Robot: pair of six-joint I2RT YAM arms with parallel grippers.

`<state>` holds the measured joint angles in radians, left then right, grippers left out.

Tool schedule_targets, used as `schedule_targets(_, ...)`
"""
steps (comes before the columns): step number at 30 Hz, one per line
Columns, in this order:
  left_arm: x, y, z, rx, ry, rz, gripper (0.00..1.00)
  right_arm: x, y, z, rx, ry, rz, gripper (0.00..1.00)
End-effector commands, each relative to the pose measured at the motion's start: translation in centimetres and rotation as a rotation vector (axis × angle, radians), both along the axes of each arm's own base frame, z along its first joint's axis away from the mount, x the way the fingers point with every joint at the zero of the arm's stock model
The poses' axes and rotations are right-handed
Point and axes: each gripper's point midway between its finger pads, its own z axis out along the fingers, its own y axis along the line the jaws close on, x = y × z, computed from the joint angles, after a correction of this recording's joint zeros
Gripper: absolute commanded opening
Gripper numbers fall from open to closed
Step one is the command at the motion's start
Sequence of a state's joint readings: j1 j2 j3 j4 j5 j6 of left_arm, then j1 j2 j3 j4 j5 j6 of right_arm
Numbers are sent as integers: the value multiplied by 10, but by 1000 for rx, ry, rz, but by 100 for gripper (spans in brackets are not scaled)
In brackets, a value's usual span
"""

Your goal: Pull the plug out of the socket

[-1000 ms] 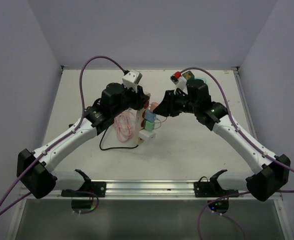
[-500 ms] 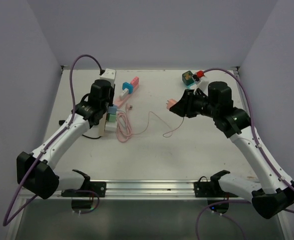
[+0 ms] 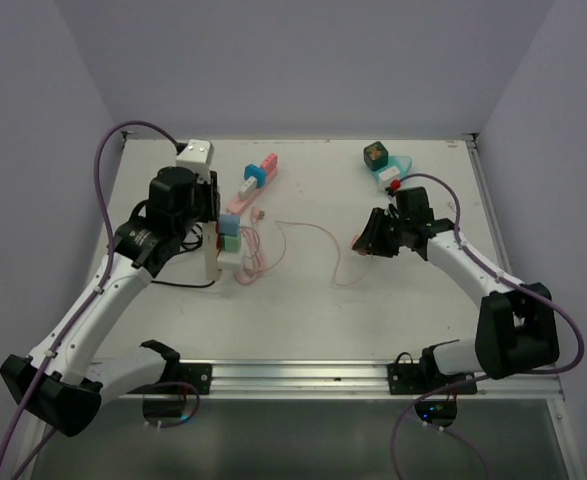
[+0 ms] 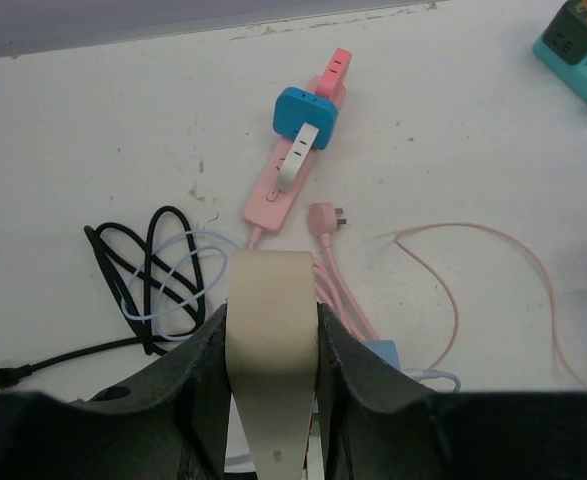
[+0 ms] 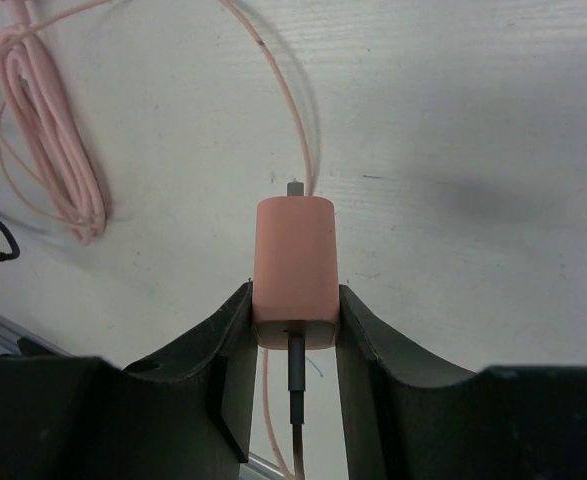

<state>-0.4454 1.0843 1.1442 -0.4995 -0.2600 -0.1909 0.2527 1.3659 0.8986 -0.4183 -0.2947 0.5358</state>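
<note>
My left gripper (image 4: pixel 271 335) is shut on a cream socket strip (image 4: pixel 269 300), held at the left of the table (image 3: pixel 213 262). Green and blue plugs (image 3: pixel 230 236) sit in the strip's side. My right gripper (image 5: pixel 293 305) is shut on a pink plug block (image 5: pixel 294 262), held low over the table, well right of the strip in the top view (image 3: pixel 359 241). A thin pink cable (image 3: pixel 308 232) runs from the plug block across the table to a pink coil (image 3: pixel 249 255) beside the strip.
A pink power strip (image 4: pixel 295 170) with a blue adapter and a white plug lies behind the cream strip. A loose pink plug (image 4: pixel 323 215) and a black cable (image 4: pixel 143 280) lie near it. A teal cube socket (image 3: pixel 381 157) stands at the back right.
The pink plug block has come off the cream strip and the arms have moved apart. My right gripper has carried the plug block right and down towards the table. The left has carried the strip left.
</note>
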Motion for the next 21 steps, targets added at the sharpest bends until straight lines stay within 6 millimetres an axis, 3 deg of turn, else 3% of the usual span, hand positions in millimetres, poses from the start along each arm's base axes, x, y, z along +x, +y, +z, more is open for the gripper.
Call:
schedule_targets(1, -7, -17, 36, -137, -82, -62, 0, 25, 19, 9, 122, -89, 12, 13)
schedule_targets(7, -12, -26, 16, -169, -36, -96, 0, 26, 7, -31, 93, 5, -56, 30)
schedule_targets(12, -11, -32, 11, -176, -22, -118, 0, 17, -7, -56, 81, 73, -103, 54)
schedule_targets(17, -9, -36, 9, -178, -15, -138, 0, 9, -22, -54, 20, 80, -150, 75)
schedule_targets(21, -9, -40, 8, -176, -7, -159, 0, 11, -38, -24, -48, 4, -197, 86)
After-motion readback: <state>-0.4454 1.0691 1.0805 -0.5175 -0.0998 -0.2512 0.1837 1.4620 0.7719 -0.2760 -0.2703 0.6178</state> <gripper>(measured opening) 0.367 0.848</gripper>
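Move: The right hand holds the pulled pink plug in the air. The bare table spot for it is about 8 cm below and 1 cm to the left, neither ahead nor back. From the same hand, the coiled pink cord lies some 20 cm left and level with it. The teal strip is 15 cm ahead and 7 cm right, the black cube 19 cm ahead and 3 cm right. From the left hand that spot is about 24 cm right, 3 cm back and 25 cm below. The right fingers lower the pink plug some 6 cm to the table and let go of it, opening wide on the way down. The right hand then eases about 2 cm to the right off the plug, just starting to rise. The left hand keeps its grip on the beige socket strip and carries it about 3 cm down, slightly right and back. ##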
